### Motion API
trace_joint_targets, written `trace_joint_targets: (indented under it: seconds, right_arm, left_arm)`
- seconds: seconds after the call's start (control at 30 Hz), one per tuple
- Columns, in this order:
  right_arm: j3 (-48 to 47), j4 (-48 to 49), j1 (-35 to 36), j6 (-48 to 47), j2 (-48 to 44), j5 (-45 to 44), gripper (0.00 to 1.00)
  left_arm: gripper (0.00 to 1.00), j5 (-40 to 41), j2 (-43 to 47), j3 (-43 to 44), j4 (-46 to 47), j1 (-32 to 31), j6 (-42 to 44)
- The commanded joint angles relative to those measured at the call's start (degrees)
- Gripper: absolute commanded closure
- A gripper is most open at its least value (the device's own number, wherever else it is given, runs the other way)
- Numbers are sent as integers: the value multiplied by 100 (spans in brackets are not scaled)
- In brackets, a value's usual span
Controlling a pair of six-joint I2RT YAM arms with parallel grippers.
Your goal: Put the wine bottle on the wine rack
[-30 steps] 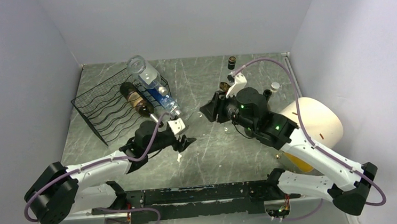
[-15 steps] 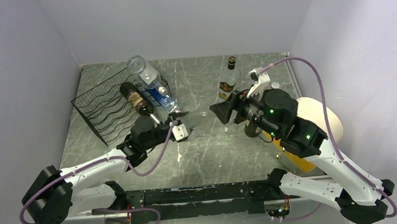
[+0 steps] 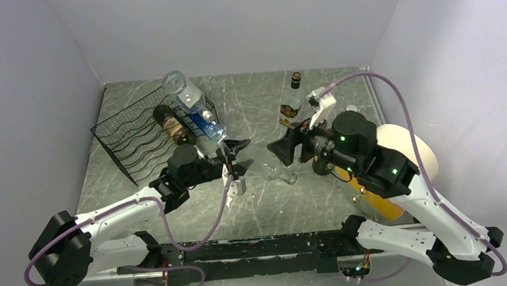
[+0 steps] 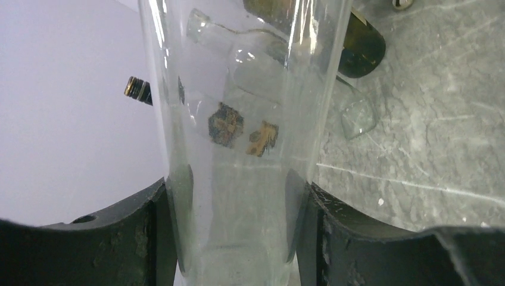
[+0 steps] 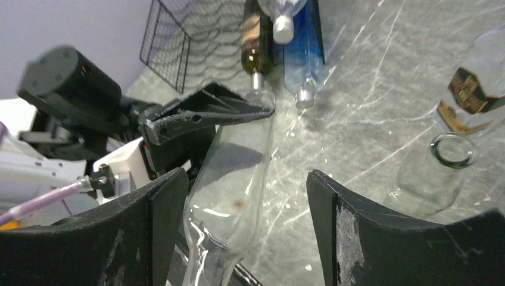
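Observation:
My left gripper [image 3: 236, 155] is shut on a clear glass wine bottle [image 4: 238, 179]; its body fills the gap between the two black fingers. The bottle [image 3: 267, 168] reaches right toward my right gripper [image 3: 284, 151]. In the right wrist view the bottle's shoulder and neck [image 5: 229, 196] lie between that gripper's [image 5: 247, 179] wide-open jaws, close to the left finger, with a gap to the right one. The black wire wine rack [image 3: 134, 135] stands at the back left and holds a dark brown bottle [image 3: 171, 125], a large clear bottle [image 3: 185, 90] and a blue one [image 3: 205, 123].
A labelled bottle [image 3: 291, 102] stands upright at the back right of centre. A clear open-mouthed glass vessel [image 5: 452, 161] stands near it. A cream cylinder [image 3: 409, 151] and a yellow object [image 3: 378, 201] sit by the right wall. Grey walls close in three sides.
My right gripper's jaws have opened wide and that arm has drawn back to the right, uncovering the labelled bottle. My left gripper has moved up and slightly back, still shut on the clear bottle.

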State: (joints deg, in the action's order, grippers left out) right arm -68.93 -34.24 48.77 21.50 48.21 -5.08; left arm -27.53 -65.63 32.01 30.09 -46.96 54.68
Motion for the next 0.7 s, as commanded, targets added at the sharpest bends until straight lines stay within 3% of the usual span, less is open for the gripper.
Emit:
trace_joint_targets:
  seconds: [0.0, 0.3, 0.47, 0.67]
  right_arm:
    - [-38, -470, 12, -443, 287, 716, 23]
    - [230, -326, 15, -522, 597, 1150, 21]
    - [344, -526, 16, -644, 789, 1170, 24]
    - [406, -827, 14, -612, 1067, 1078, 30]
  left_arm:
    - [93, -400, 180, 508, -264, 8, 868]
    - [93, -277, 51, 677, -712, 2, 1536]
    - [93, -132, -46, 972, -1296, 3, 1543]
    - [93, 88, -202, 969, -1243, 3, 1506]
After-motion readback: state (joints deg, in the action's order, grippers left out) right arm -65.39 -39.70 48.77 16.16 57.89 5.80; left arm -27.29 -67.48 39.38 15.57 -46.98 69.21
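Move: The clear bottle is already in the left hand's fingers, its middle about 7 cm to that hand's right, 4 cm back and level with it. From the right hand it lies some 12 cm below, 4 cm left and 4 cm back. From the right hand too, the labelled bottle stands about 13 cm ahead, 5 cm right and 20 cm down; the green wine bottle is level ahead, some 15 cm right and 22 cm lower. The open right hand sinks about 9 cm and 3 left towards the clear bottle the left still grips. ##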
